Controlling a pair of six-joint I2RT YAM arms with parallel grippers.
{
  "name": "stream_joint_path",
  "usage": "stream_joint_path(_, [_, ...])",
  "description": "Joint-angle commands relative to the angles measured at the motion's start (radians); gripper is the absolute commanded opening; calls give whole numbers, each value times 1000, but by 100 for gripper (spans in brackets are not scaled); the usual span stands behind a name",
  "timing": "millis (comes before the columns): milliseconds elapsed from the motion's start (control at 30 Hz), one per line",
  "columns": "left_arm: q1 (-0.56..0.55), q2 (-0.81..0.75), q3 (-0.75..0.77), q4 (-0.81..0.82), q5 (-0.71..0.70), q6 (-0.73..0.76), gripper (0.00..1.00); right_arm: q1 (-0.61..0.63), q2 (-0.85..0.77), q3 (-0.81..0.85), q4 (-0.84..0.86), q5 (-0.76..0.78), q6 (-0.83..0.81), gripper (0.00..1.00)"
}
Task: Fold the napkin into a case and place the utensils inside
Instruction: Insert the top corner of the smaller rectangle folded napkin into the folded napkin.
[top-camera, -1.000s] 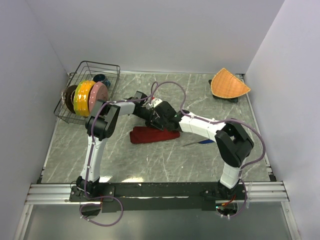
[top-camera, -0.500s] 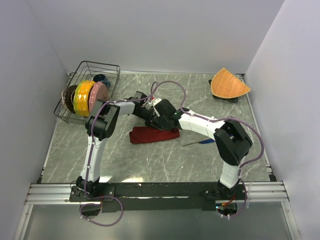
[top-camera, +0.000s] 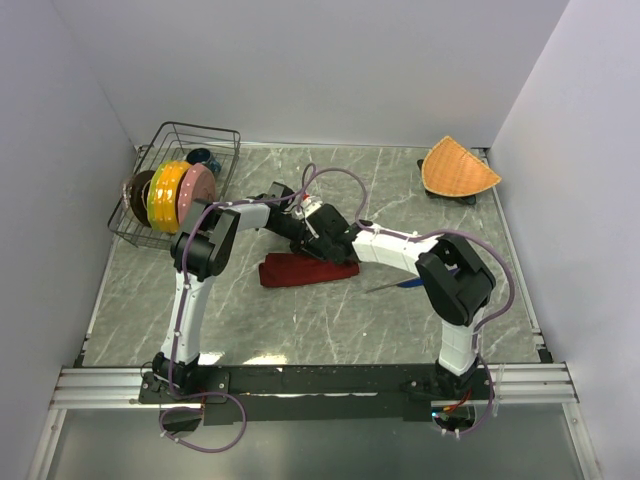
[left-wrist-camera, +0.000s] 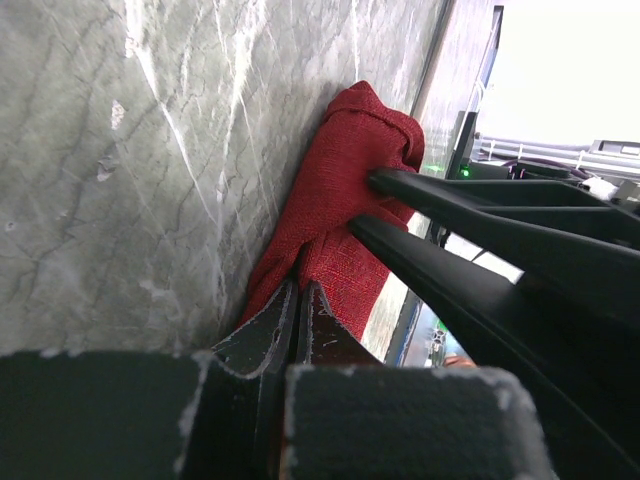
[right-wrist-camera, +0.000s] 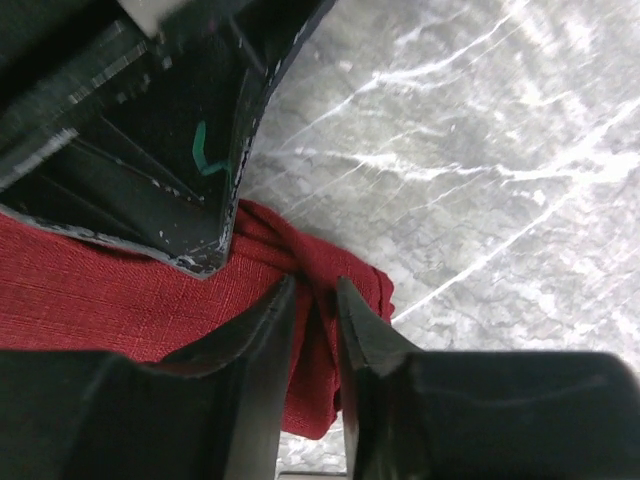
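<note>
The dark red napkin (top-camera: 305, 271) lies folded into a long strip mid-table. My left gripper (left-wrist-camera: 298, 290) is shut on one edge of the napkin (left-wrist-camera: 335, 200), its jaws pressed together over the cloth. My right gripper (right-wrist-camera: 315, 292) sits at the napkin's (right-wrist-camera: 90, 290) bunched end, its two fingers (left-wrist-camera: 440, 195) close together with a raised fold pinched between them. From above, both grippers meet over the strip's far edge, left gripper (top-camera: 298, 232), right gripper (top-camera: 318, 240). The blue-purple knife (top-camera: 403, 285) lies on the table to the right of the napkin. The fork is hidden.
A wire rack (top-camera: 222, 135) holding coloured plates (top-camera: 168, 194) stands at the back left. An orange woven fan-shaped mat (top-camera: 458, 168) sits at the back right. Walls enclose the marble table (top-camera: 330, 325) on three sides.
The right arm's elbow and forearm have swung slightly left, bringing its gripper closer to the left one over the napkin. The left arm and the napkin have stayed put.
</note>
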Motion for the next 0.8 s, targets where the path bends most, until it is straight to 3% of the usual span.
stream_joint_path(0, [10,51,2,-37,-129,43,1,0,19,-26,30,11,-10,29])
stream_joint_path(233, [11,57,9,-40,-129,40,1,0,10,-43,29,-15,1,25])
stream_joint_path(600, [11,59,8,-47,-134,42,1,0,-46,17,-43,-47,47,0])
stream_joint_path(767, [11,62,2,-36,-134,34,1,0,-47,32,-76,-64,61,0])
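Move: The napkin's right-hand top corner lies right under the right fingers, roughly 2 cm below, level with them fore and aft. From there the folded napkin's middle is some 9 cm left and 2 cm back; the fork lies about 12 cm right and 5 cm back, the knife about 19 cm right and 4 cm back. From the left hand, still shut on the napkin, that corner is about 8 cm to the right and 1 cm back. Right hand sinks about 1 cm, shuts on the napkin's right corner, easing 1 cm back; left keeps its pinch. ##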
